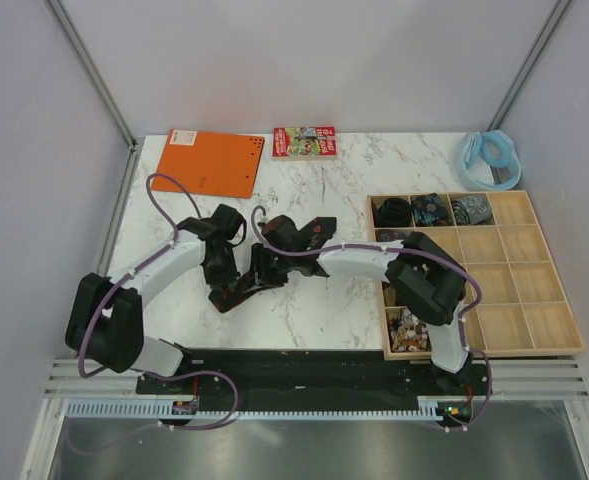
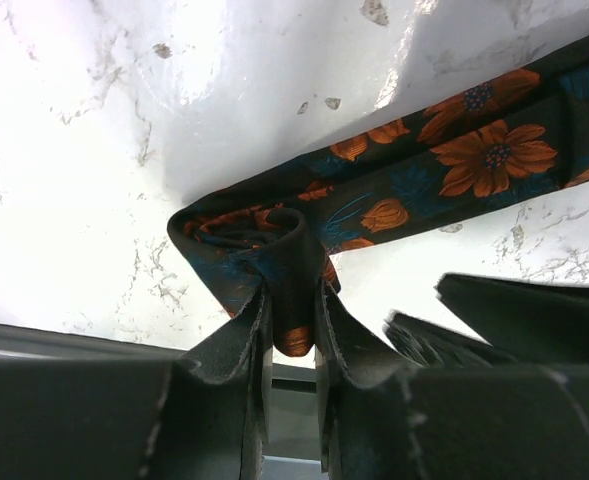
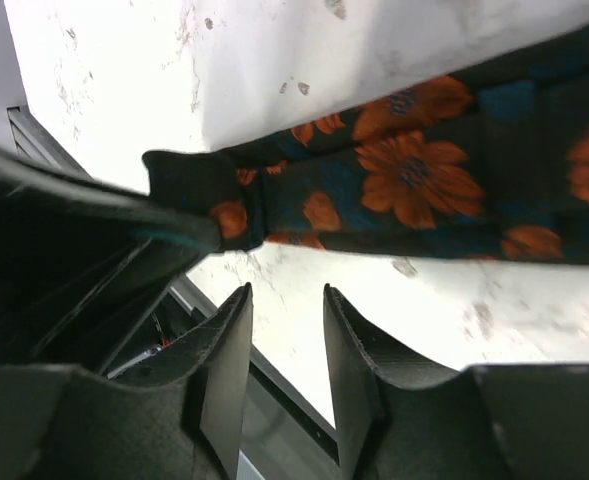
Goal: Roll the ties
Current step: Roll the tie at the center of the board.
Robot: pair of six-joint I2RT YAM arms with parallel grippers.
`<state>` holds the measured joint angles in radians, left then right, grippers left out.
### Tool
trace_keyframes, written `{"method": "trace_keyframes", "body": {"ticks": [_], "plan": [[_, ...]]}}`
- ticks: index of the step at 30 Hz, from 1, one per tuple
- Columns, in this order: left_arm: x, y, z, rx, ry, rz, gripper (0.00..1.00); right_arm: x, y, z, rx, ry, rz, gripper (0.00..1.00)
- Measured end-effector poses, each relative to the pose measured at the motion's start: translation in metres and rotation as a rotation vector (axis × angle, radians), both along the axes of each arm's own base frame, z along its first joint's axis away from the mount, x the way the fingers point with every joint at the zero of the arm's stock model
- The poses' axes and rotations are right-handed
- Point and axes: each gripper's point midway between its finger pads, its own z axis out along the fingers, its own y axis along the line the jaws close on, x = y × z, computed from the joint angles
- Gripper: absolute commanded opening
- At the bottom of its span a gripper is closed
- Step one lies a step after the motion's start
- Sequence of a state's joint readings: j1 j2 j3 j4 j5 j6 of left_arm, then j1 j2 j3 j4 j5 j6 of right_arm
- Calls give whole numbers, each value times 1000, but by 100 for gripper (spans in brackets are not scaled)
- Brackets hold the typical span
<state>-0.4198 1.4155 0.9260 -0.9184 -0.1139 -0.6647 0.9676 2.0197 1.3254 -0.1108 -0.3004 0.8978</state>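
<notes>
A black tie with orange-red flowers [image 2: 444,160] lies on the white marble table [image 1: 314,300]. Its near end is curled into a small loose coil [image 2: 254,235]. My left gripper [image 2: 292,298] is shut on that coiled end, with fabric pinched between both fingers. My right gripper [image 3: 286,295] stands open just beside the tie's flat length [image 3: 414,185], with only bare table between its fingers. In the top view both grippers meet at the table's middle, the left gripper [image 1: 224,288] and the right gripper [image 1: 263,270] close together. Rolled ties [image 1: 432,208] sit in the tray's back compartments.
A wooden compartment tray [image 1: 534,300] fills the right side, with patterned rolls in its near-left cell [image 1: 407,330]. An orange notebook [image 1: 214,162] and a small book [image 1: 304,142] lie at the back. A pale blue ring [image 1: 490,158] rests at the back right.
</notes>
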Motion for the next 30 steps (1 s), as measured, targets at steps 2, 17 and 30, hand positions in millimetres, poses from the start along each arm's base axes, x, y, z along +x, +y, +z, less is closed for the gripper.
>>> {"method": "trace_keyframes", "body": {"ticks": [2, 17, 30], "plan": [[3, -3, -2, 14, 5, -15, 11, 3, -11, 10, -5, -19, -11, 44], [17, -29, -16, 59, 45, -84, 54, -4, -64, 13, -77, -57, -32, 45], [27, -35, 21, 6, -69, -83, 70, -3, -69, 31, -67, -95, -35, 45]]}}
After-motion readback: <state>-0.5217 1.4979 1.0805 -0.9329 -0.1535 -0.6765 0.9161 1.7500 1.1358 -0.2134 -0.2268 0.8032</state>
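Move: My left hand grips the folded end of the tie; the strip I lay the fold onto is about 2 cm ahead, 3 cm right and 2 cm below. The tie's far end lies some 15 cm ahead and 25 cm right of that hand, the orange folder about 33 cm ahead and 4 cm left. From my empty right hand the folded end is about 7 cm left, 3 cm back and 2 cm down, the far end some 13 cm ahead and 16 cm right. I carry the pinched fold with my left hand right and a little forward, sinking slightly, to turn it over onto the strip; then I open those fingers, let go and rise nearly 4 cm straight off it. Meanwhile my open right hand clears out about 7 cm to the right, away from the fold, bobbing up, down and up again to end 3 cm higher. ##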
